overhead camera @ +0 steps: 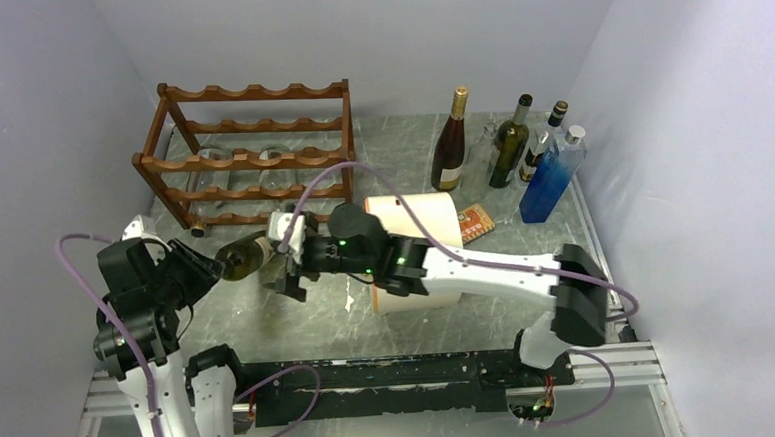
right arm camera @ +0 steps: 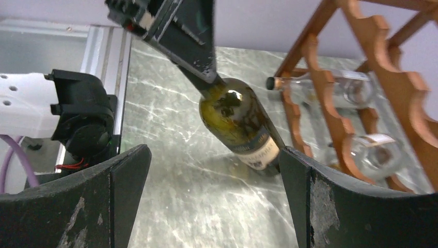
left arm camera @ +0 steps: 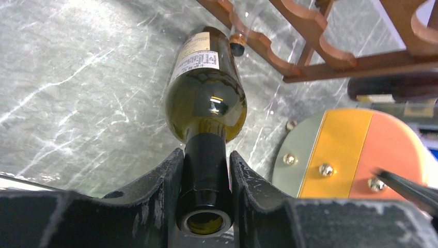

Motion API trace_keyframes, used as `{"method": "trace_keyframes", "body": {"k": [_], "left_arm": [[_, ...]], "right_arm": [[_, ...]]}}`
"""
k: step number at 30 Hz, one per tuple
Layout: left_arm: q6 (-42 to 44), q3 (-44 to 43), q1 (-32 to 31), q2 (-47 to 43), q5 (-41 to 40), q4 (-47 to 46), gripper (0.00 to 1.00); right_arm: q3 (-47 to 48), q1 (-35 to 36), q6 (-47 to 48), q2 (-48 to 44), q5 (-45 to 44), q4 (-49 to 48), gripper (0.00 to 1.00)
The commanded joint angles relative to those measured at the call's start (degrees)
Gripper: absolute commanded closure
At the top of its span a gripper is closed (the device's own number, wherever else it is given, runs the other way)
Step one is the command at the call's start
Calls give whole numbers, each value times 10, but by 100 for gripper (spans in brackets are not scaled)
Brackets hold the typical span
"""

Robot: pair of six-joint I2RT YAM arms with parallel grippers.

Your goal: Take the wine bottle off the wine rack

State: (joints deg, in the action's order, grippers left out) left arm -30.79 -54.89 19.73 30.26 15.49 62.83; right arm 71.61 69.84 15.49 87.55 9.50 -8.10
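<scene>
The dark green wine bottle is held up at a slant, base down, in front of the reddish-brown wine rack, out of its rails. My left gripper is shut on the bottle's neck, with the open mouth facing the wrist camera and the labelled body pointing toward the rack. My right gripper stands wide open over the bottle's base end, touching nothing; its right finger is close beside the label. In the top view the right gripper straddles the bottle's base.
Clear glass bottles lie in the rack's lower tiers. A cream cylinder stands under the right arm. Several upright bottles, one of them blue, and a small orange packet sit at the back right.
</scene>
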Motion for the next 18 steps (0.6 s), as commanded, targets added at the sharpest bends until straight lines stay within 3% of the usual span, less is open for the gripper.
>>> {"method": "trace_keyframes", "body": {"k": [1, 9, 18], "left_arm": [[81, -73, -30, 26, 49, -8, 93], [129, -109, -77, 59, 63, 7, 93], [140, -121, -107, 73, 46, 16, 93]], "right_arm": [[41, -1, 10, 78, 79, -73, 0], [74, -1, -5, 182, 119, -162, 0], [116, -1, -61, 248, 84, -195, 24]]}}
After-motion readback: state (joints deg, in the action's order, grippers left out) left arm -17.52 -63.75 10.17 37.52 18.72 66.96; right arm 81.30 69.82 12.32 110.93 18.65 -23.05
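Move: The wine bottle is already off the rack and hangs slanting, its neck in the left gripper. Its middle is about 5 cm ahead of the left gripper, 4 cm to its right and 9 cm below. From the open right gripper the bottle's middle lies some 9 cm left, 2 cm ahead and 7 cm down. The rack's middle is roughly 24 cm ahead of the right gripper and 9 cm left; the cream drum stands level with it, about 25 cm right, both well below. Bring the right gripper left about 10 cm and down 7 to the bottle, sinking early and finishing almost level, its fingers straddling the upper body just past the left fingers and starting to close late. Meanwhile keep the left grip on the neck, ease the left gripper a few centimetres right and up, and turn it some 20 degrees clockwise to present the bottle. ##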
